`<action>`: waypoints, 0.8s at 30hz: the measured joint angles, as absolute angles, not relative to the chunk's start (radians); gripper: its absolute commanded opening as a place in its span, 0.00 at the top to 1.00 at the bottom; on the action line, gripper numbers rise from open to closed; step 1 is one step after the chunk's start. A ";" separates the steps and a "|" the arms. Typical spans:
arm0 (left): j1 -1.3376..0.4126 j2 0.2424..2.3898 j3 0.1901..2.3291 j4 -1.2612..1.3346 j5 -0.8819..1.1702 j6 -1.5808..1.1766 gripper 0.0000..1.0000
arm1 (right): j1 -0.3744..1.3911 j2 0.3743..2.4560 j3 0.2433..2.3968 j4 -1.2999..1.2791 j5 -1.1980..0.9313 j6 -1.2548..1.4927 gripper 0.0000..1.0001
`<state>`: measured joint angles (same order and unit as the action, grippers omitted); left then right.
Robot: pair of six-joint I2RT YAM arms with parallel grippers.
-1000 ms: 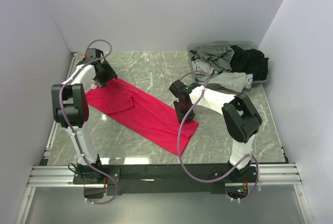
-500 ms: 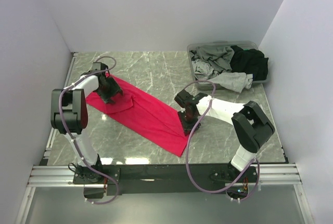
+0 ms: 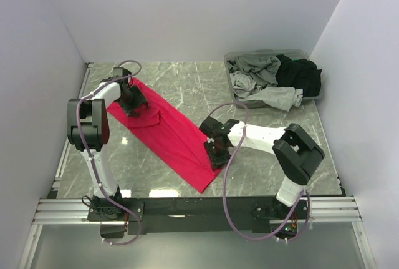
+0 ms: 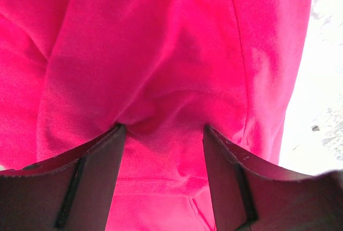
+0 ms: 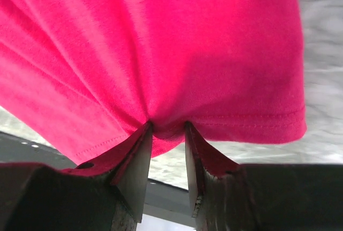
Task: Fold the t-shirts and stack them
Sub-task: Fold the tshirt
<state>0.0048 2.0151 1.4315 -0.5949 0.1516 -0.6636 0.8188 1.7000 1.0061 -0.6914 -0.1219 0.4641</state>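
Note:
The pinkish-red t-shirt (image 3: 171,133) lies folded into a long strip, running diagonally from the far left to the near middle of the table. My left gripper (image 3: 133,102) is part open at its far left end; cloth bunches between the fingers in the left wrist view (image 4: 162,129). My right gripper (image 3: 215,150) is shut on the hem at the strip's near right edge, and the cloth puckers at the tips in the right wrist view (image 5: 169,126). Grey t-shirts (image 3: 255,66) and a black one (image 3: 300,73) lie crumpled in the tub.
The grey plastic tub (image 3: 265,52) stands at the back right, with a grey shirt (image 3: 275,98) hanging over its front wall. White walls close in the left, back and right. The table's near edge (image 3: 187,193) lies just beyond the shirt's near end.
Both grippers have dragged the shirt. Its near end has swung towards the front and left, and its far end has shifted right, so the strip lies steeper and narrower.

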 measured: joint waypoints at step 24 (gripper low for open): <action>-0.002 2.050 1.537 -0.635 0.041 -0.538 0.31 | 0.994 1.845 1.304 -0.818 -0.087 0.468 0.63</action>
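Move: Under the right fingertips, about 1 cm below, is the t-shirt's near hem, its closest corner roughly 6 cm left and 8 cm back; the black rail is some 10 cm straight back. The shirt's middle lies about 20 cm left and 14 cm ahead of that hand. From the left hand, over the far part, the shirt's middle is about 10 cm right and 8 cm back, its far corner some 12 cm straight ahead, its left corner about 12 cm left and level. Swinging the near end left, the right hand keeps its half-open fingertips down on the hem and drags it about 7 cm left and a little back, then rises nearly 3 cm, easing forward, off the cloth. The left, fingers kept apart, pushes the far end about 3.5 cm forward, then eases back and left, rising slightly. ##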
